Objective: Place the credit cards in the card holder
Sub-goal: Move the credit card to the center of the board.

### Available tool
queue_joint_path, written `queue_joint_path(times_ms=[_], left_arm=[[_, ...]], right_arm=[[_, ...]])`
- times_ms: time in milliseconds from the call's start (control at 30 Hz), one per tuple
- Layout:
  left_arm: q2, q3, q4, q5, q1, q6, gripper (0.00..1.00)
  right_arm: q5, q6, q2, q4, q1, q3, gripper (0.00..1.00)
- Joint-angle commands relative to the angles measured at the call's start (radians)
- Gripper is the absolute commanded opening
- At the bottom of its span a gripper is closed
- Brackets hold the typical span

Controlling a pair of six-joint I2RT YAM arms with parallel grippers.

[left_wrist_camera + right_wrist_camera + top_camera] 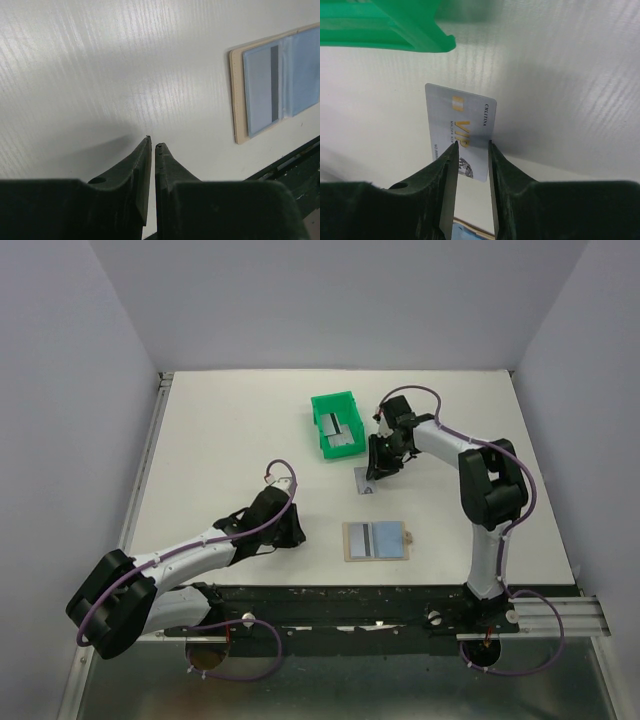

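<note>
The card holder (349, 542) lies open near the table's front, tan rim and pale blue inside (237, 100). A credit card (371, 540) with a dark stripe sits in its left pocket (262, 87). Another silver credit card (460, 117), printed VIP in gold, lies flat on the table (364, 483). My right gripper (473, 143) hangs open just above that card, its fingertips over the near half (379, 470). Left of the holder, my left gripper (152, 141) rests low over bare table (290, 532), its jaws shut to a thin slit with nothing between them.
A green plastic bin (322, 430) stands at the back centre, just behind the right gripper, with more grey cards (342, 433) inside. Its rim (395, 35) fills the top left of the right wrist view. A black rail runs along the table's front edge.
</note>
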Motion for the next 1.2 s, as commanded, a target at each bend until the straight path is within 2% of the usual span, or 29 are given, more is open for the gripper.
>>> queue_joint_path(times_ms=[0,333,967,1167], left_arm=[[0.007,-0.005,0.018,-0.006,0.004,-0.007,0.22],[0.007,-0.004,0.02,-0.004,0.004,-0.005,0.22],[-0.022,-0.012,-0.001,-0.027,0.007,-0.004,0.21],[-0.07,-0.028,-0.015,-0.045,0.02,-0.004,0.21]], right_arm=[[-0.124,-0.011,0.051,-0.028,0.001,0.007,0.38],[-0.164,0.003,0.079,-0.028,0.024,0.04,0.38],[-0.089,0.003,0.159,-0.092,0.22,0.184,0.37],[-0.075,-0.023,0.082,-0.033,0.237,0.117,0.37]])
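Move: The credit card lies right at the right fingertips, its middle about 2 cm to the left, 1 cm ahead and 1 cm lower. The green box stands some 17 cm ahead and 9 cm to the left of the hand. The open card holder lies about 18 cm back, level with the hand sideways. From the left hand, the card is roughly 18 cm ahead, 16 cm to the right and 3 cm down. Keep the right fingertips low at the card's right-hand edge and drag it left across the table towards the middle: tip the hand about 5 degrees so its left side rises, then sweep some 11 cm left and 5 cm back, gathering speed and turning about 15 degrees counter-clockwise. Hold the height and leave the finger opening unchanged. ##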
